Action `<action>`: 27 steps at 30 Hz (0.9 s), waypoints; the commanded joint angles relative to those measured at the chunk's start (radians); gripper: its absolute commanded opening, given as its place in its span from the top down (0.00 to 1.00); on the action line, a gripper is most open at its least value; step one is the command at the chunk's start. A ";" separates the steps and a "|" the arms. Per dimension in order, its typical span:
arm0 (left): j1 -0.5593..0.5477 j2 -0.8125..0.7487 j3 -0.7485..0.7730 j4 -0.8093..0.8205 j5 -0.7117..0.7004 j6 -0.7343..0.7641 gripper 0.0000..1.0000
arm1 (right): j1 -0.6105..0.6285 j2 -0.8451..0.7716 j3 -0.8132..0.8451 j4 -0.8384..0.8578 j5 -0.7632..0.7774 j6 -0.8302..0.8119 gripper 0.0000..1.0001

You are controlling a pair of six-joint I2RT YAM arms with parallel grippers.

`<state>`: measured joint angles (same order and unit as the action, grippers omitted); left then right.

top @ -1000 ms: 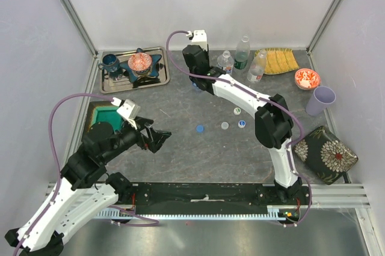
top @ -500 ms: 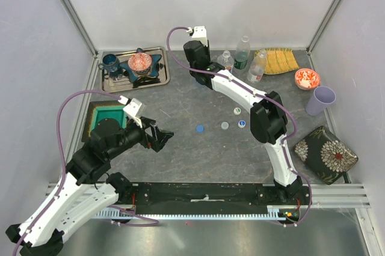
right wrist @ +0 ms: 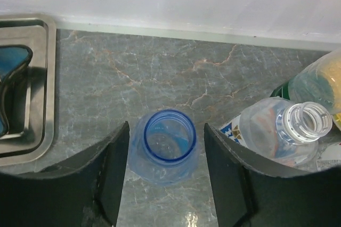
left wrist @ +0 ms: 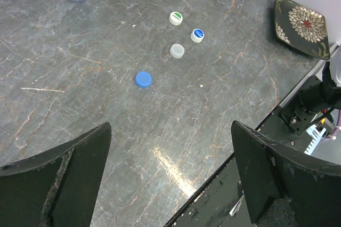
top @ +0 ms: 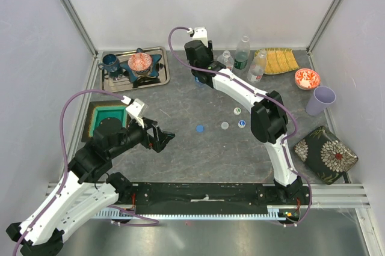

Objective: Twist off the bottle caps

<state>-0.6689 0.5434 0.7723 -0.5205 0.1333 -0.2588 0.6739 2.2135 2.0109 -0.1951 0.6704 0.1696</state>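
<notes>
The blue-tinted bottle [right wrist: 170,144] stands upright with no cap, its open mouth between the fingers of my right gripper [right wrist: 166,127], which is open and not touching it. To its right stand the capless clear bottle with a blue-white label [right wrist: 282,131] and the greenish bottle [right wrist: 314,86]. From above, the labelled bottle [top: 225,60], greenish bottle [top: 242,51] and plain clear bottle [top: 257,67] stand in a row at the back. Loose caps lie mid-table: blue [left wrist: 143,79], clear [left wrist: 177,51], blue-white [left wrist: 197,35], green-white [left wrist: 176,18]. My left gripper [left wrist: 170,126] is open and empty over bare table.
A metal tray [top: 114,85] with a mug and bowl sits back left, and a teal box [top: 108,115] by the left arm. A lilac cup [top: 320,100], a small red bowl [top: 307,78], a yellow cloth [top: 280,60] and a floral dish [top: 328,154] sit on the right.
My right wrist has shifted slightly toward the back over the blue-tinted bottle. My left gripper has moved a little to the right. The caps and bottles have not moved.
</notes>
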 commanded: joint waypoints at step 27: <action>0.000 0.087 -0.016 0.066 -0.116 -0.085 0.01 | 0.133 -0.847 -0.453 -0.033 -0.020 0.020 0.05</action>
<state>-0.6693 0.5766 0.7647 -0.4980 0.1047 -0.2687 0.7444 1.6596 1.7264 -0.2543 0.6155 0.1555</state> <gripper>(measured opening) 0.993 0.931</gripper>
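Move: Between the right hand's open pads stands the uncapped blue bottle, its middle about 3 cm below the hand point and level with it sideways. From this hand the labelled clear bottle is some 10 cm right and 2 cm ahead, the green-label bottle about 17 cm right and 6 cm ahead, and the tray roughly 27 cm left and 5 cm ahead. From the left hand the blue bottle lies around 36 cm ahead and 13 cm right. Opening further around the blue bottle, the right fingers, already loosened, spread nearly wide while the hand sinks less than 1 cm and hardly shifts. Then it pulls up and back off the bottle with gathering speed, about 16 cm up and 12 cm back, drifting some 4 cm right as the fingertips tip up slightly. ##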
